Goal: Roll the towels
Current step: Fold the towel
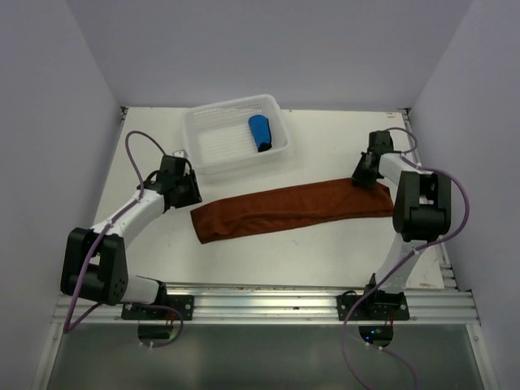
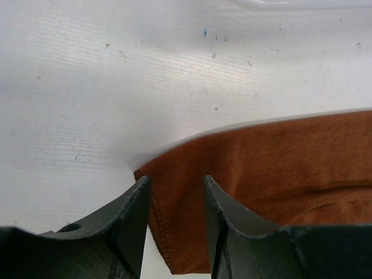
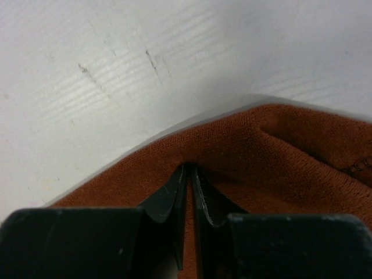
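The rust-brown towel (image 1: pixel 292 207) lies flat as a long strip across the middle of the table. My left gripper (image 1: pixel 193 197) is at its left end. In the left wrist view the left gripper (image 2: pixel 176 181) stands open, its fingers hovering above the towel's corner (image 2: pixel 279 157), which lies flat on the table. My right gripper (image 1: pixel 361 180) is at the towel's right end. In the right wrist view the right gripper (image 3: pixel 189 167) is shut, pinching a fold of the brown cloth (image 3: pixel 279 151). The blue towel (image 1: pixel 260 132) lies rolled up inside the basket.
A white mesh basket (image 1: pixel 231 104) stands at the back of the table, just behind the left gripper. Lilac walls close in the left, right and back sides. A metal rail (image 1: pixel 268 296) carrying both arm bases runs along the near edge.
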`<state>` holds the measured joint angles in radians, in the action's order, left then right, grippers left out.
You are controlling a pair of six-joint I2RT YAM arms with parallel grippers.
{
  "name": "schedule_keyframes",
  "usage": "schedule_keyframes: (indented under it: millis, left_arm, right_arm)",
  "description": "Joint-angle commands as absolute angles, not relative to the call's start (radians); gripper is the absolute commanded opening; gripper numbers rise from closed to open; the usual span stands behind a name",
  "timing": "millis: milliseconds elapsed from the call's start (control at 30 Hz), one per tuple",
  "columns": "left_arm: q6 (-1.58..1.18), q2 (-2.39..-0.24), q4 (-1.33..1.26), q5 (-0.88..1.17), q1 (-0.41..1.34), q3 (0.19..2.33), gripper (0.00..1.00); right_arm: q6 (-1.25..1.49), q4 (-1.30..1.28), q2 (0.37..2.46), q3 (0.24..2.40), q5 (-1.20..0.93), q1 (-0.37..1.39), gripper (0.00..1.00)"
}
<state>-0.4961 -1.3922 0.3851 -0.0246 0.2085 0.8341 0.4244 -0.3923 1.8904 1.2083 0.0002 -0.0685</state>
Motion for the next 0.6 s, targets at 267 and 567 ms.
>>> schedule_keyframes:
  millis: [267,567]
  left_arm:
    - [-0.457,-1.387,0.359,0.018,0.189,0.854,0.44]
    - [-0.476,-1.457,0.236,0.117,0.189,0.801,0.40]
  right_arm:
    - [0.426,-0.319,1.978,1.301,0.078,-0.077,0.13]
    - [0.359,-0.313,1.766,1.212,0.005,0.066,0.33]
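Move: My right fingertips are already shut and down on the brown towel near its far edge; the towel's middle lies about 17 cm to their left and 8 cm back, and its right end some 9 cm to their right and 5 cm back. The blue roll in the tray is roughly 27 cm left and 17 cm ahead of this hand. From my left hand, poised over the far left corner, the towel's middle is about 25 cm to the right, level ahead, 5 cm down. With my right fingers still shut on the towel I drag its right part forward about 3.5 cm, drifting slightly right. Then I open the fingers partway and swing about 3.5 cm left, easing back and rising a little over the cloth. My left hand hovers over the left corner and only at the end slips about 1 cm down and to the right. ##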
